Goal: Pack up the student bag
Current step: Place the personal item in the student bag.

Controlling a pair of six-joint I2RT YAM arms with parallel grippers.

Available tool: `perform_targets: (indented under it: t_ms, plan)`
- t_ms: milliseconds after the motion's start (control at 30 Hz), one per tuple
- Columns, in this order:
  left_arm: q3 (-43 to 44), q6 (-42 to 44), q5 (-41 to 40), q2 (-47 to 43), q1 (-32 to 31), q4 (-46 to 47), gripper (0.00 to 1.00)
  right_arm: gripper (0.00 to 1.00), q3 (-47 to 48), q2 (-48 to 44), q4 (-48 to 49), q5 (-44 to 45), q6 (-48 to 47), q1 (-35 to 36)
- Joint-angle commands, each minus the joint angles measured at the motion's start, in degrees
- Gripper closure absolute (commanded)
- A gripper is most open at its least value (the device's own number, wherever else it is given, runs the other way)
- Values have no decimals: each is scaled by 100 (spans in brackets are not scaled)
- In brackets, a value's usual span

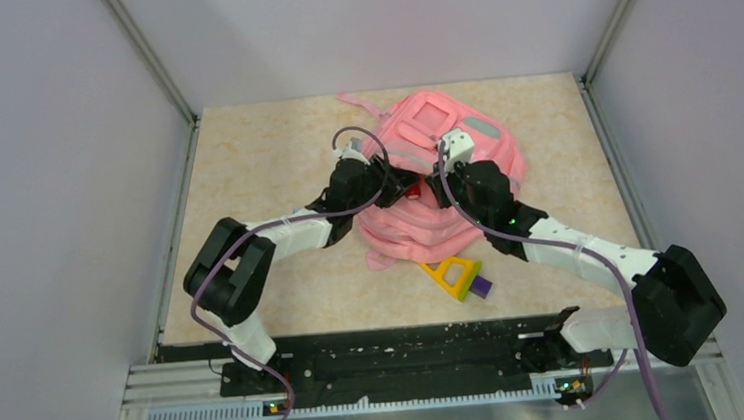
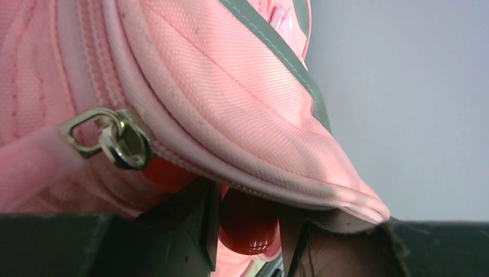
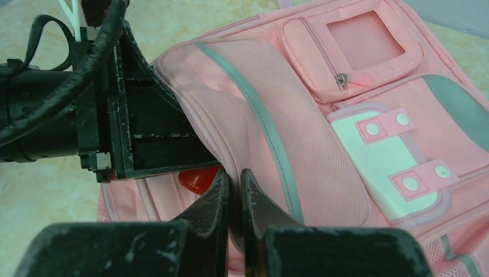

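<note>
The student bag (image 1: 463, 148) lies at the back middle of the table, pink with grey trim. My left gripper (image 1: 398, 185) reaches into its opening from the left, shut on a glossy red rounded object (image 2: 249, 231) that sits between the jaws under the bag's lifted flap (image 2: 230, 86). From the right, my right gripper (image 1: 438, 187) is shut on the pink zip edge of that flap (image 3: 234, 176) and holds it up. In the right wrist view the red object (image 3: 199, 179) shows just below the left gripper's fingers (image 3: 155, 150).
A yellow triangle frame (image 1: 450, 274) and a purple block (image 1: 480, 286) lie on the table in front of the bag. A metal zip pull (image 2: 109, 138) hangs at the flap's edge. Grey walls enclose the table on three sides.
</note>
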Motion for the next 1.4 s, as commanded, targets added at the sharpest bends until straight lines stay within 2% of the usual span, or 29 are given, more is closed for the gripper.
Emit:
perform_targets:
  t_ms: [0,100,133,200,300,367,433,600,700,867,1000,1067,1133,1200,1267,1367]
  plan:
    - [204,-586,-685,242,-88,1078,100,100,38,-381,1037,-113,-43,60]
    - [175,-562,-884,257,-134,1228,100,100,5,-334,1026,-93,-94,60]
    - [180,-500,-888,241,-141,1204,95,100,-4,-326,1029,-88,-103,61]
    - [156,-381,-890,190,-154,1122,75,100,-16,-319,1027,-69,-113,61]
    - [48,-274,-889,121,-155,1113,55,100,-24,-306,1026,-41,-122,61]
    - [-40,-210,-890,72,-163,1122,33,100,-24,-308,1035,-27,-121,61]
    - [-93,-81,-890,-5,-162,1089,26,100,-24,-318,1020,11,-122,58]
    - [-315,563,-890,-472,-161,956,24,100,14,-350,943,137,-182,51]
    - [-548,1336,-788,-996,-161,651,24,100,56,-384,873,244,-184,55]
    - [-942,2887,-1183,-2191,-135,-836,22,100,98,-437,736,320,-183,53]
    - [-1078,3795,-1302,-3040,3,-2149,20,100,99,-403,668,336,-166,52]
    - [-988,4151,-1757,-3250,87,-2996,16,100,79,-373,655,347,-163,52]
    - [-1031,4122,-2058,-3323,445,-3576,14,100,49,-353,653,357,-149,52]
    - [-1284,3791,-1944,-3383,1223,-3772,14,100,22,-341,640,351,-124,52]
    - [-1659,3607,-1854,-3563,1821,-3624,14,100,11,-349,604,341,-105,52]
    - [-2044,3524,-1782,-3640,2383,-3396,14,100,2,-363,544,342,-104,52]
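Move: My left hand still grips the red personal item, already in the bag's mouth; the spot where it will lie is about 2 cm to the right and 4 cm below that hand. The flap edge pinched by my right fingers is some 6 cm right, 1 cm ahead and 4 cm above. The white stapler lies about 20 cm left, 8 back and 13 below. From my right hand that spot is about 4 cm left and 7 cm below, level fore and aft. With my left hand I ease the item about 1 cm deeper into the bag, forward and to the right, then open the fingers and let go. I draw back and up out of the mouth, then swing about 25 cm left and sink towards the stapler, rolling some 40 degrees with the left side rising, fingers wide. My right hand stays, still pinching the flap edge. ##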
